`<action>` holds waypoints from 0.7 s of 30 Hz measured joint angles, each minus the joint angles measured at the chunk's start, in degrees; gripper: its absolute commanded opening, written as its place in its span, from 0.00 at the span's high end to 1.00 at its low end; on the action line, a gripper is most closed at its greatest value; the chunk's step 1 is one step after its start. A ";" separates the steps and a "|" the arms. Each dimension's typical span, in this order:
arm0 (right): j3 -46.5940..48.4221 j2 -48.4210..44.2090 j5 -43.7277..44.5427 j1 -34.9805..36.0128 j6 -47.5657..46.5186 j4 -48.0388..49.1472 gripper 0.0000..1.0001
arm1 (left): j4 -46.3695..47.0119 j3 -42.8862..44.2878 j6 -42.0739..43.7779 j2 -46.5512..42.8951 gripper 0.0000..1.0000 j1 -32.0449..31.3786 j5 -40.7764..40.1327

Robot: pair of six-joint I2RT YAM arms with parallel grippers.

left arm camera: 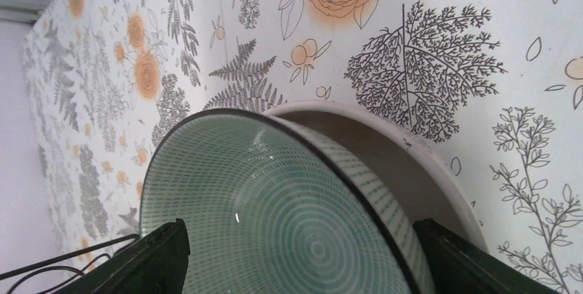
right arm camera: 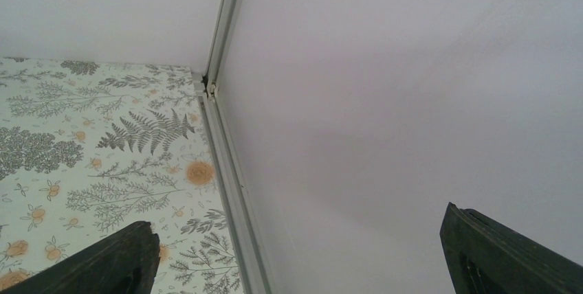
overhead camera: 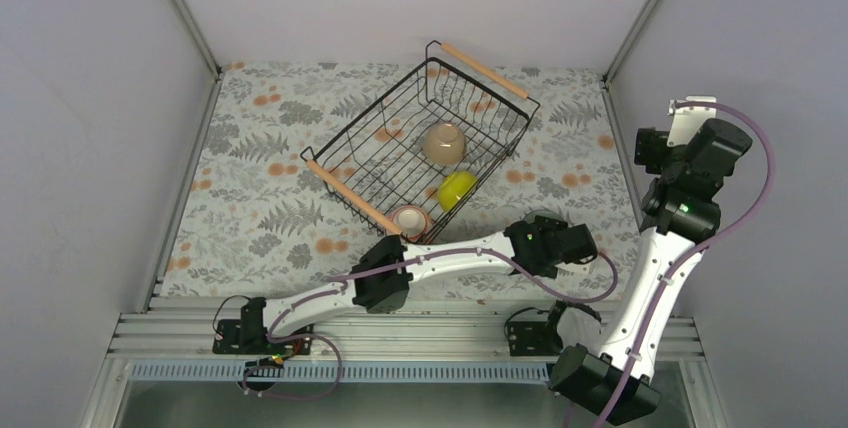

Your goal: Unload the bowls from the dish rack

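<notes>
The black wire dish rack (overhead camera: 365,133) stands at the back middle of the table. Inside it are an upturned tan bowl (overhead camera: 444,143), a yellow-green bowl (overhead camera: 456,188) and a pinkish bowl (overhead camera: 410,219) at the near corner. My left gripper (overhead camera: 545,240) is right of the rack, low over the table. In the left wrist view a pale mint bowl (left arm camera: 275,205) sits nested in a white bowl (left arm camera: 385,146). My left gripper (left arm camera: 299,227) is open, its fingers on either side of the mint bowl. My right gripper (right arm camera: 299,216) is open and empty, raised at the far right (overhead camera: 658,148).
Grey walls with metal corner posts (right arm camera: 227,143) close in the floral tablecloth (overhead camera: 260,208) on three sides. The rack has wooden handles at its near left (overhead camera: 352,196) and far right (overhead camera: 485,70). A purple cable (overhead camera: 560,283) loops below the left wrist.
</notes>
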 measured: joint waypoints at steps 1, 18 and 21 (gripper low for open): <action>0.00 0.04 -0.09 0.00 0.02 0.00 0.00 | 0.11 0.02 0.42 -0.04 0.19 0.00 -0.33; -0.28 0.81 -0.72 -0.02 0.26 0.15 0.00 | 1.73 0.02 4.20 -5.68 0.18 0.00 -5.22; -0.26 0.87 -0.72 -0.02 0.26 0.17 0.00 | 1.51 0.09 4.15 -6.54 0.19 0.00 -5.44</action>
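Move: The green bowl I have just set down, tilted inside the white bowl, is about 3 cm ahead of my open left hand, 1 cm right and 3 cm below; the white bowl's middle is about 1 cm ahead, 1 cm right and 5 cm below. Still racked, the yellow bowl is some 20 cm left and 10 cm ahead, the coral-rimmed bowl roughly 29 cm left and 4 cm ahead, both about 4 cm lower. From my right hand the green bowl is about 16 cm left, 5 cm back and 32 cm below. With the fingers already spread around the green bowl's near wall, I lift my left hand away from it, some 8 cm almost straight up, slowly at first and then quicker. The fingers stay open and come clear of both bowls, while the wrist tips up roughly 10 degrees, so the fingertips swing a little forward. ##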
